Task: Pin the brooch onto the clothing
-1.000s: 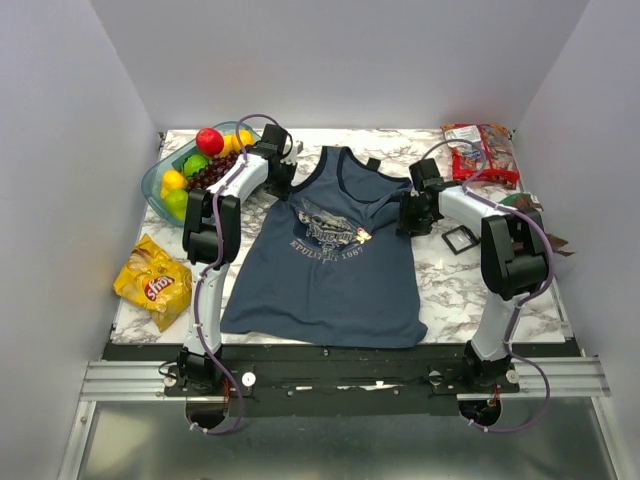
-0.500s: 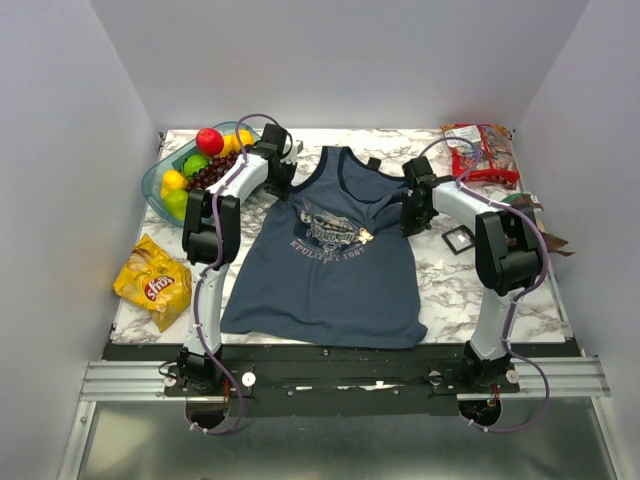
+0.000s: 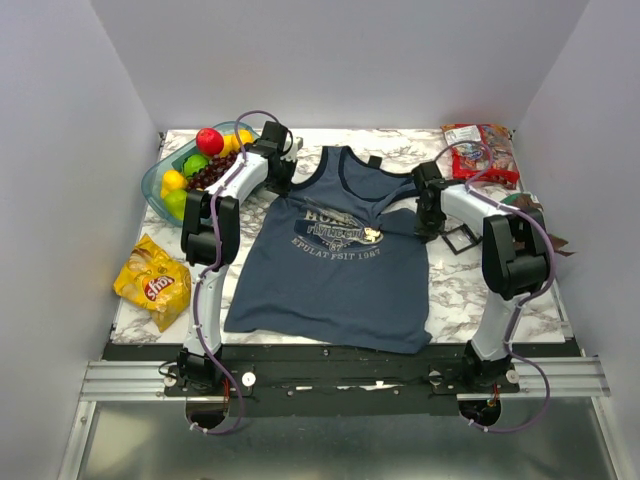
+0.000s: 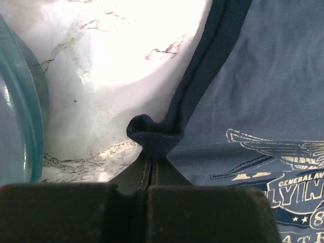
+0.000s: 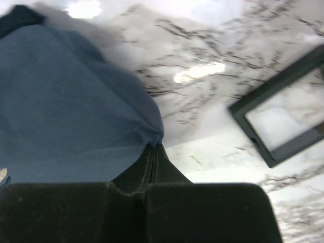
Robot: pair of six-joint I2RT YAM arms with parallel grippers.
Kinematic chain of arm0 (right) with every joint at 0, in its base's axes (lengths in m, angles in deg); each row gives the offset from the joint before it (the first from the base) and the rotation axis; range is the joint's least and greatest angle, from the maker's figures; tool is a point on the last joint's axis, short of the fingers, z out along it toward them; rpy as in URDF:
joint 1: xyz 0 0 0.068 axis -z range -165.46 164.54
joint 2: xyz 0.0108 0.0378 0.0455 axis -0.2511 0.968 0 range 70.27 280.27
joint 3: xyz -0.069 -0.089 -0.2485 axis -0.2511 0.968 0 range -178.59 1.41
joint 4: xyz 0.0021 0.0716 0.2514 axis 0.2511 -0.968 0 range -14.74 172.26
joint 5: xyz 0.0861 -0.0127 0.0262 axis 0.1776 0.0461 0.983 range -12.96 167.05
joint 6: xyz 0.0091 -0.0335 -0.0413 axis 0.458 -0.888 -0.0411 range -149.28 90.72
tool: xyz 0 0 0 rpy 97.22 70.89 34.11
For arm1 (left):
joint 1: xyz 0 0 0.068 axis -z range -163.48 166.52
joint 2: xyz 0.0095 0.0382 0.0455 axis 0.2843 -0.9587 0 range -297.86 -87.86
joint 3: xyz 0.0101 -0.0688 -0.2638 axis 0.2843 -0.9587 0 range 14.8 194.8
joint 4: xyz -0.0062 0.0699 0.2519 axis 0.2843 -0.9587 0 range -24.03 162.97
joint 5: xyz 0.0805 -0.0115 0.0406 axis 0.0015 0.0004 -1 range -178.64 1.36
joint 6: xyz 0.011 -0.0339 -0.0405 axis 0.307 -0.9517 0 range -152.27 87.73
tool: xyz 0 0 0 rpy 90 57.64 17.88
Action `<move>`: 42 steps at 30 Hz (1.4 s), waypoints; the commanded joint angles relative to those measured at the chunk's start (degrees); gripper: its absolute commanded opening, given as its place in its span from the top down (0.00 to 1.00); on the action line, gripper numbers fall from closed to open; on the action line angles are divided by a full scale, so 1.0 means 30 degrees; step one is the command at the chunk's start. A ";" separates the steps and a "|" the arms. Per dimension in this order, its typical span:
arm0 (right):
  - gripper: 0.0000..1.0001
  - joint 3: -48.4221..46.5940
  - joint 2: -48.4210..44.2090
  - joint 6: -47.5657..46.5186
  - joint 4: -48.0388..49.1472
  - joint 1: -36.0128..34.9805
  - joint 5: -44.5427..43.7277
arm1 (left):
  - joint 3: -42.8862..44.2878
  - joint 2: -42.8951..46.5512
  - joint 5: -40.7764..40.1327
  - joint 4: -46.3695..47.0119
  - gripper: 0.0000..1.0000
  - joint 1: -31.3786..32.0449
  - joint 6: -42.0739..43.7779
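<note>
The clothing (image 3: 330,285), a slate-blue tank top, lies spread flat on the marble table (image 3: 455,290), its pale print facing up. The brooch (image 3: 372,236), a tiny gold speck, sits at the right end of the print. My left gripper (image 3: 284,186) is shut on the navy trim at the top's left armhole, and the left wrist view shows the bunched trim (image 4: 154,134) pinched at the gripper (image 4: 152,159). My right gripper (image 3: 424,222) is shut on the top's right side edge. The right wrist view shows blue cloth (image 5: 76,111) drawn to a point at the gripper (image 5: 154,152).
A small black-framed square box (image 3: 462,238) lies just right of my right gripper, and the right wrist view shows this box (image 5: 251,134) too. A glass bowl (image 3: 157,186) of fruit stands back left, a yellow chips bag (image 3: 152,282) front left, a red snack bag (image 3: 480,150) back right.
My right gripper has shut on the top's right edge and drawn it rightward, flattening the chest so the print lies smooth. The left gripper has held still.
</note>
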 commanded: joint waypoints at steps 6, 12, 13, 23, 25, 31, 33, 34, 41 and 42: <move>1.00 0.1424 -0.1662 0.0271 -0.1222 0.1267 -0.1374 | -0.0129 0.0914 -0.0943 0.0059 1.00 -0.0255 0.0118; 0.99 0.2389 -0.2335 0.0623 -0.1661 0.1414 -0.1432 | -0.0041 0.0914 -0.0796 0.0088 1.00 -0.0285 0.0059; 0.99 0.2508 -0.2453 0.0710 -0.1720 0.1472 -0.1520 | -0.0041 0.0914 -0.0796 0.0117 1.00 -0.0285 0.0088; 0.99 0.2394 -0.4062 0.0361 -0.2072 0.1473 0.0204 | -0.0392 0.1470 0.1135 0.0673 1.00 0.0153 -0.0351; 0.74 0.1896 -0.4561 0.0127 -0.1984 0.1443 0.1576 | -0.0334 0.1558 0.1722 0.0820 0.79 0.0388 -0.0527; 0.20 -0.1880 -0.4070 -0.0400 -0.2130 0.1415 0.3514 | -0.0393 0.2376 0.1403 0.0966 0.01 0.1179 -0.0732; 0.19 -0.3778 -0.2437 -0.0519 -0.2218 0.1472 0.3839 | -0.0538 0.2816 0.1052 0.1141 0.01 0.1297 -0.0878; 0.18 -0.4573 -0.1787 -0.0519 -0.2334 0.1444 0.4102 | -0.0684 0.3427 0.0788 0.1259 0.01 0.1413 -0.1053; 0.19 -1.0903 0.4133 0.0505 -0.3037 0.1883 0.6007 | -0.6649 0.8203 -0.0558 0.4128 0.01 0.2932 -0.1787; 0.19 -1.1402 0.4544 0.0622 -0.3039 0.1970 0.6096 | -0.7184 0.8586 -0.1577 0.4392 0.01 0.3170 -0.1787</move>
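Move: The right hand already pinches the shirt's side under the right armhole. The folded right shoulder strap lies roughly 16 cm farther out and 2 cm left, some 2 cm lower; the brooch is about 15 cm left and 1 cm ahead, the black frame some 9 cm right and level with it. The left hand already holds the left armhole corner, with the brooch about 13 cm back and 25 cm right, and the fruit bowl roughly 4 cm ahead and 23 cm left. Back and to the right, low over the table, the right hand draws the pinched shirt side while the left keeps its corner almost still. Then both open and come free: the right rises and swings some 15 cm forward, drifting left, over the folded shoulder strap, starting to sink at the end; the left, wide open, lifts about 8 cm, going right and back over the shirt. ##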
